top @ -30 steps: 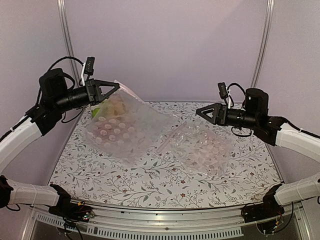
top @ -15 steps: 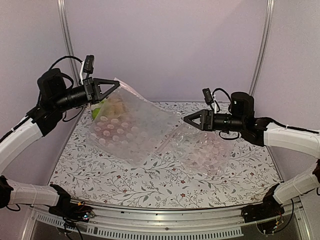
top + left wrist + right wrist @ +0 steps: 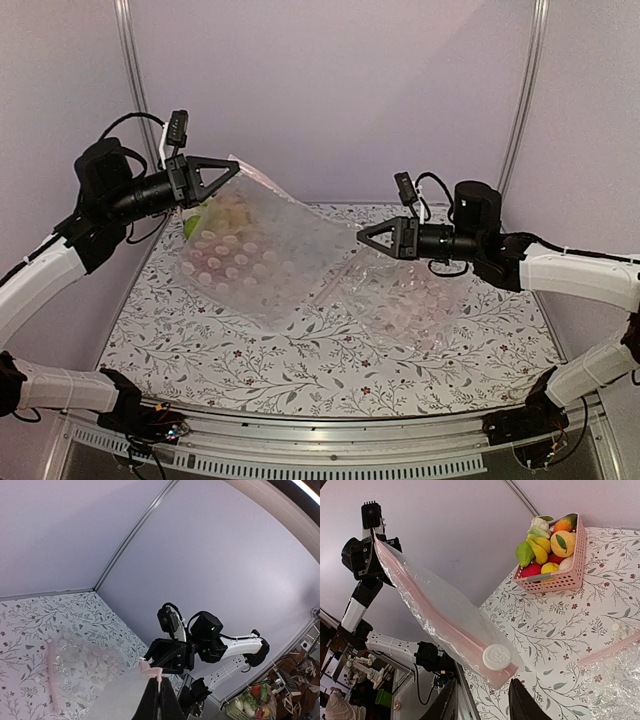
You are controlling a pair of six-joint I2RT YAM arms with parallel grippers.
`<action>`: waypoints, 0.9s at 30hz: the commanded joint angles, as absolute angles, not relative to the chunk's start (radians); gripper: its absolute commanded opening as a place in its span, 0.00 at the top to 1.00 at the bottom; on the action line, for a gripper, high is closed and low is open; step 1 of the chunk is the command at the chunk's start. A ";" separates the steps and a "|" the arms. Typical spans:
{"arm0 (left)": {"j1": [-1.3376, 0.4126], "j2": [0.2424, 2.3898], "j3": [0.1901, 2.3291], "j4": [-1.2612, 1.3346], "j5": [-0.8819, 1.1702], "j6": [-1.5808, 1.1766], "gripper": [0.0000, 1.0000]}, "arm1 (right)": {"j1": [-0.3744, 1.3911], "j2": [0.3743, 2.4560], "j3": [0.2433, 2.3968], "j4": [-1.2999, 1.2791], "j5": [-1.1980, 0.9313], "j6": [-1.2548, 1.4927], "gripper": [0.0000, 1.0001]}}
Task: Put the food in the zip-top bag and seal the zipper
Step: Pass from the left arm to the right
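My left gripper (image 3: 233, 170) is shut on the upper corner of the zip-top bag (image 3: 262, 262) and holds it up over the table's left side. The pale pink zipper (image 3: 432, 611) runs slanting down from that pinch to the free lower corner, by a white round cap (image 3: 496, 656). My right gripper (image 3: 360, 237) points left at this corner. Its two fingers stand apart, one on each side just below it (image 3: 482, 684), gripping nothing. The food (image 3: 546, 539) lies piled in a pink basket (image 3: 559, 581) at the back left. In the left wrist view the closed fingertips (image 3: 160, 681) pinch the pink strip.
A second, crinkled clear bag (image 3: 402, 300) with its own pink strip lies flat on the flowered table (image 3: 300, 370), under and in front of my right arm. The basket stands behind the hanging bag, close to the back wall and left post.
My right arm has swung left from the table's right side to the hanging bag's free corner, and its jaws have narrowed. The left arm and bag have stayed put.
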State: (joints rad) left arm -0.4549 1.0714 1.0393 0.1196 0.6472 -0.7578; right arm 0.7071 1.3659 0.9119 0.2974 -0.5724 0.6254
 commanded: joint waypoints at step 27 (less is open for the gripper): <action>-0.429 0.990 1.051 -0.304 0.469 -0.517 0.32 | 0.725 1.356 1.007 0.189 -0.533 0.493 1.00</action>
State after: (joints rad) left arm -0.4446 1.0286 1.0046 -0.0170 0.6006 -0.6895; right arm 0.7189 1.4086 0.9428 0.3260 -0.5514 0.5991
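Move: The bag's free zipper corner, with its white slider disc, stands about 2 cm left and 1 cm ahead of the right hand, level with its half-open fingers. From the left hand, still pinching the zipper's other end, that corner lies roughly 19 cm right and 12 cm lower, neither ahead nor back. From the right hand the food basket is some 25 cm ahead, 30 cm left and 20 cm down; the spare bag lies about 8 cm ahead, 10 cm right and 27 cm below. The right fingers shut on the zipper corner and pinch it just beside the slider disc, after the hand has eased about 1 cm left and nearly as far forward around it. Only once that grip is closed do the left fingers, which had held their end almost still, spread to nearly half open as the hand sinks some 3 cm and shifts slightly left. ##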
